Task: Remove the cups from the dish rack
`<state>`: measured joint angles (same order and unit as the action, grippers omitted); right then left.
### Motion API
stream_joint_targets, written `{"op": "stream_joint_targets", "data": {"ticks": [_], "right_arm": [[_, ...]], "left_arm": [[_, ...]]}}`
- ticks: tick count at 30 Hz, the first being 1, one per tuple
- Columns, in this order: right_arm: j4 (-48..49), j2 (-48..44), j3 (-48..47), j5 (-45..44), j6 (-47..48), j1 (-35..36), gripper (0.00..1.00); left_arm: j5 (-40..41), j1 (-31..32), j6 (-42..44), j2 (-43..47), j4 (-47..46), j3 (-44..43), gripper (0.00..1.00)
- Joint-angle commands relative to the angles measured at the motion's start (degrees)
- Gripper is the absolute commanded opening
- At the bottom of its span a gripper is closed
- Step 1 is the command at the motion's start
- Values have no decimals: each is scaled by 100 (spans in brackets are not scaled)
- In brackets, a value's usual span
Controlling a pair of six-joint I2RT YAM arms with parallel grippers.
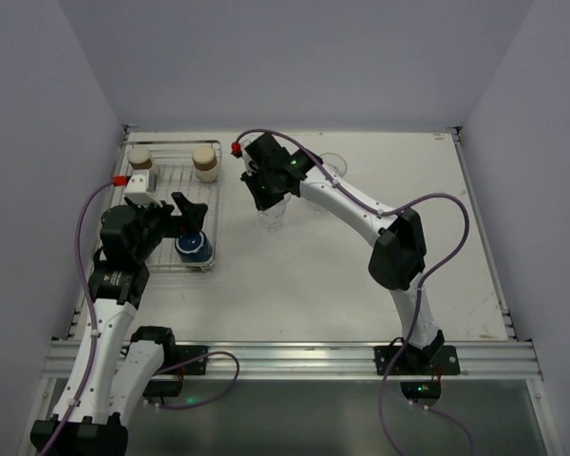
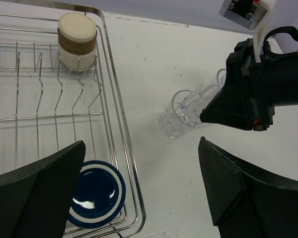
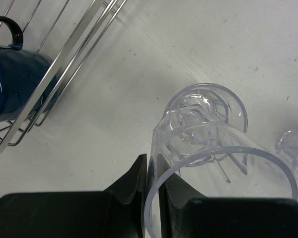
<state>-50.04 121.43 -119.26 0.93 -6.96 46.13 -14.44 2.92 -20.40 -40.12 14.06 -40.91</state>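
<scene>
The silver wire dish rack (image 1: 167, 179) stands at the left. It holds two tan cups with cream bases (image 1: 140, 158) (image 1: 205, 161) and a dark navy mug (image 1: 194, 247) in its near right corner. My left gripper (image 1: 185, 215) hangs open over the rack's right side, with nothing between its fingers; the mug (image 2: 97, 193) lies below its left finger. Just right of the rack, my right gripper (image 3: 152, 166) is shut on the rim wall of a clear ridged tumbler (image 3: 218, 144), which hangs tilted over the table (image 1: 273, 217).
Another clear cup (image 1: 334, 168) stands on the table behind the right arm, and its edge shows in the right wrist view (image 3: 294, 146). The rack's rim wires (image 3: 64, 64) run close to the left of the held tumbler. White walls enclose the table.
</scene>
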Motion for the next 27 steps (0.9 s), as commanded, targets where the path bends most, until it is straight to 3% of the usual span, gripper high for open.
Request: {"op": "stream_joint_targets", "data": {"ticks": [1, 7, 18, 19, 24, 27], "right_arm": [[-401, 56, -607, -128, 327, 10, 0], [-217, 276, -370, -146, 450, 10, 0], [-129, 812, -747, -444, 652, 10, 0], [-111, 856, -765, -531, 652, 10, 4], [161, 655, -792, -638, 582, 10, 52], [424, 216, -651, -603, 485, 10, 68]], "left_arm": [[37, 51, 159, 30, 17, -84, 98], [29, 51, 142, 4, 17, -84, 98], [143, 42, 98, -66, 0, -102, 98], [178, 25, 89, -101, -9, -102, 98], [248, -81, -446, -400, -219, -216, 98], [248, -72, -806, -655, -456, -269, 98]]}}
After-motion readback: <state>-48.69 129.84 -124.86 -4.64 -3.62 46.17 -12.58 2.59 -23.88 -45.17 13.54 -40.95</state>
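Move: The clear cup pinched in the right fingers is headed into another clear cup standing on the table, its middle some 4 cm ahead of the right hand, 2 cm to its right and about 12 cm below. From that standing cup, the clear cup stack is about 11 cm right and 5 cm farther out; the blue mug is roughly 19 cm left and 8 cm nearer. From the left hand the standing cup lies about 11 cm ahead, 19 cm right and 20 cm down. The clear cup, still pinched by its wall in the right hand, is lowered about 5 cm into the standing cup, easing barely 2 cm forward. The right fingers then open wide and let go, the hand rising a centimetre or so and edging forward. Late on, the open left hand starts dipping about 2 cm, slightly forward. ##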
